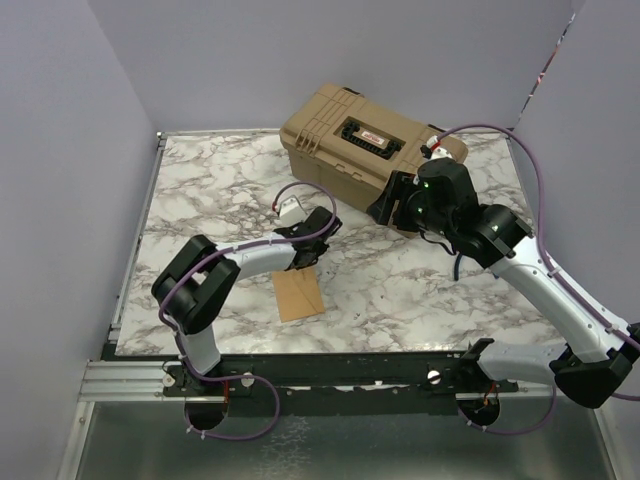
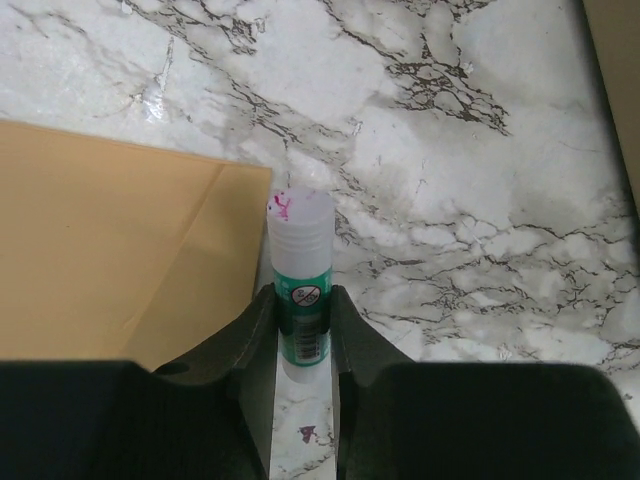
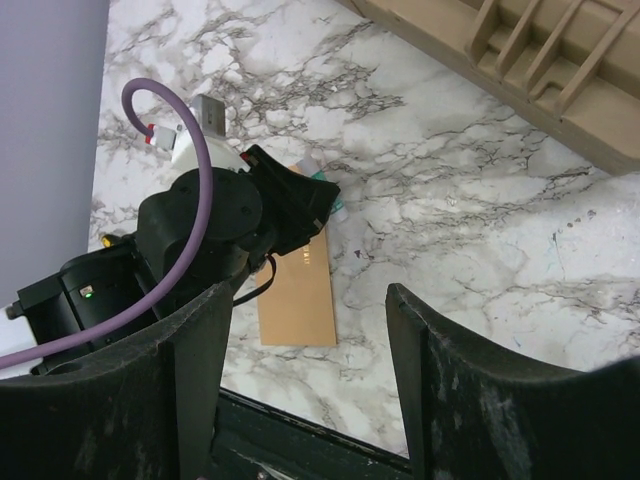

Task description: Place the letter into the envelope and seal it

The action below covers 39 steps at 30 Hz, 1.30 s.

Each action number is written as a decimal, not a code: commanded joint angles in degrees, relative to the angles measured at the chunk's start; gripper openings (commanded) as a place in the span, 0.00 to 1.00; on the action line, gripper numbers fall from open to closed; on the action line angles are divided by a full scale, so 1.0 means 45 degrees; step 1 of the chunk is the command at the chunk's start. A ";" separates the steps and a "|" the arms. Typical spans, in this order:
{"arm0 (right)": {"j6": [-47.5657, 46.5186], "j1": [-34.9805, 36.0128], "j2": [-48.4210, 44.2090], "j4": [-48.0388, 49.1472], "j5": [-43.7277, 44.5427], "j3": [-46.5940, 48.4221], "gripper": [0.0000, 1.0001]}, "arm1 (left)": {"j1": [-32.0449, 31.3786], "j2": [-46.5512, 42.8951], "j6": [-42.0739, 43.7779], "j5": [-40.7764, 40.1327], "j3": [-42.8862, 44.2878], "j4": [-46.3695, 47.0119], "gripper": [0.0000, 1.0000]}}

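Note:
The orange-brown envelope [image 1: 298,296] lies flat on the marble table near the front edge; a diagonal fold line crosses it [image 2: 110,250]. The letter is not in view. My left gripper [image 1: 318,240] hangs over the envelope's far end, shut on a green-and-white glue stick [image 2: 300,270]. The stick's capped tip, smeared with purple, points forward just past the envelope's right edge. My right gripper [image 1: 385,205] hovers higher up by the tan case, open and empty [image 3: 310,295]. From its wrist view the envelope [image 3: 300,300] shows partly hidden under the left arm.
A tan hard case [image 1: 360,140] stands at the back of the table, close behind the right gripper. Purple cables loop over both arms. A small purple spot [image 2: 306,433] marks the marble below the left fingers. Grey walls close in the left, right and back.

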 commanded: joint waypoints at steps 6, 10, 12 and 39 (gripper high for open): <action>0.0288 0.0011 0.0219 -0.0296 -0.0009 0.0340 0.66 | -0.0001 -0.0339 0.0596 0.0421 0.0430 -0.1143 0.50; 0.0293 0.0014 0.0324 -0.0504 -0.0120 0.0566 0.68 | -0.0013 -0.1573 0.1126 0.0614 0.0485 -0.1292 0.58; 0.0226 0.0016 0.0463 -0.0880 -0.0019 0.0856 0.70 | -0.0008 -0.2523 0.1432 0.0713 0.0539 -0.1418 0.63; -0.2126 0.0011 -0.2006 -0.4336 0.3297 0.2369 0.94 | -0.0012 -1.3789 0.8446 -0.2545 0.4531 -0.9262 0.99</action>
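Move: The glue stick is still between the left fingers, a centimetre or so ahead of the hand point and barely off the table. The envelope's middle lies about 8 cm back and 6 cm left of that hand, the toolbox's some 20 cm ahead and 12 cm right, the screwdriver's roughly 31 cm left and 10 cm back. From the right hand, the stick lies about 13 cm left, 7 cm ahead and 27 cm below. The glue stick is let go beside the envelope as the left fingers open from nearly shut to fully wide, the hand easing about 1 cm back. The left hand then rises steeply before sweeping up, left and back away from the stick, some 38 cm higher in all, its fingers tipping up about 40 degrees. The empty right hand shifts about 8 cm right, rising slightly and opening wider. ##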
